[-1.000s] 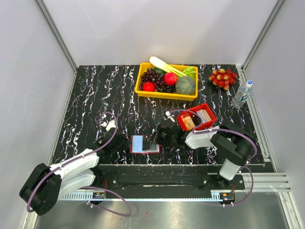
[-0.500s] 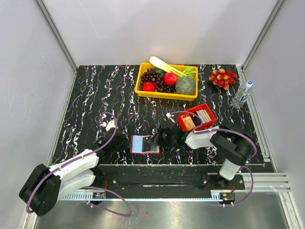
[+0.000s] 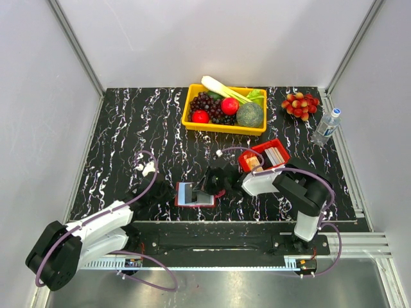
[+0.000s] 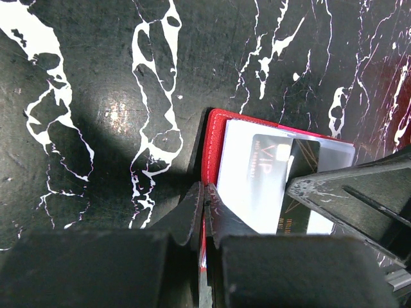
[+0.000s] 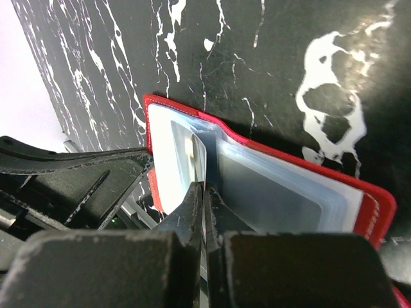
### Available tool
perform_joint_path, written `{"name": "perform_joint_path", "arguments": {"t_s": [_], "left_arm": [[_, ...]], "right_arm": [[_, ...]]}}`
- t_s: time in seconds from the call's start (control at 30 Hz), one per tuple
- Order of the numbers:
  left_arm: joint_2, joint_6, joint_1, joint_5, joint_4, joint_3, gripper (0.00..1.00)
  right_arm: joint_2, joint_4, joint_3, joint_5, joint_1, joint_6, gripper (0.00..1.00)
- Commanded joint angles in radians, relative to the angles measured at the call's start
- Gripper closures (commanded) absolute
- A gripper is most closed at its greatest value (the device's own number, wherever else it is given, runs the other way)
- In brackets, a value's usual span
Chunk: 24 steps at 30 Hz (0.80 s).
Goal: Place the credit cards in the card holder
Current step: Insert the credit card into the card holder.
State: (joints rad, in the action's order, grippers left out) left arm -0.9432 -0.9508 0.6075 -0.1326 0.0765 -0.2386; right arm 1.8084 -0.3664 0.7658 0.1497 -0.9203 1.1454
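The card holder (image 3: 190, 194) lies open on the black marble table, red outside with pale blue-grey sleeves (image 5: 270, 192). My left gripper (image 4: 205, 187) is shut on the holder's red left edge (image 4: 215, 138). My right gripper (image 5: 204, 186) is shut on a black credit card (image 4: 302, 168), held on edge over the holder's left page (image 5: 168, 163) with its far end at the sleeves. In the top view the right gripper (image 3: 207, 188) sits over the holder. More credit cards, one tan (image 3: 254, 164) and some whitish (image 3: 276, 154), stand in the red tray (image 3: 282, 162).
A yellow bin (image 3: 223, 127) of fruit and vegetables stands at the back. A red fruit cluster (image 3: 300, 104) and a water bottle (image 3: 326, 126) are at the back right. The red tray sits just beyond my right arm.
My right gripper has moved left with the black card, from the holder's right edge to over its left page. The left arm and the holder have stayed put.
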Motion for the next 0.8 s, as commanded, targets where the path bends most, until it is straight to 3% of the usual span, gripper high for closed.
{"name": "perform_joint_path", "arguments": {"t_s": [0.0, 0.1, 0.4, 0.77], "left_arm": [[0.004, -0.009, -0.002, 0.007, -0.052, 0.004, 1.0], [0.001, -0.008, 0.0, 0.005, -0.049, -0.001, 1.0], [0.001, -0.003, 0.0, -0.001, -0.038, -0.008, 1.0], [0.001, 0.0, 0.0, 0.008, -0.049, -0.007, 1.0]], "right_arm": [[0.092, 0.139, 0.076, 0.079, -0.008, -0.074, 0.96], [0.1, 0.136, 0.081, 0.105, -0.011, -0.085, 0.87], [-0.112, 0.277, 0.046, -0.096, -0.011, -0.171, 0.57], [-0.021, 0.208, 0.098, 0.002, -0.022, -0.179, 0.58]]}}
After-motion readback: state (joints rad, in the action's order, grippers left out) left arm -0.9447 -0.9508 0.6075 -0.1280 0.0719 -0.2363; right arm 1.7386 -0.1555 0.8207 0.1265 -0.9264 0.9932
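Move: Some 4 cm to the left of the right hand, and barely a centimetre below it and nearer the base, is the middle of the card holder's left page, where the card pinched by its fingers belongs. The right page lies about 5 cm right of this hand and 1 cm back; the red box is roughly 30 cm right and 14 cm ahead. From the left hand, at the holder's outer edge, the left page's middle lies about 5 cm right and 1 cm back. Pushing leftward into the left page's pocket with the card's spine-side edge still between its fingertips, the right hand goes about 1.5 cm left and slightly down as its fingers begin to open. It then backs out some 3.5 cm to the right, rising about 1.5 cm, fingers parting to just under half open, before easing slightly back. The left hand stays put, keeping the holder's outer edge. ##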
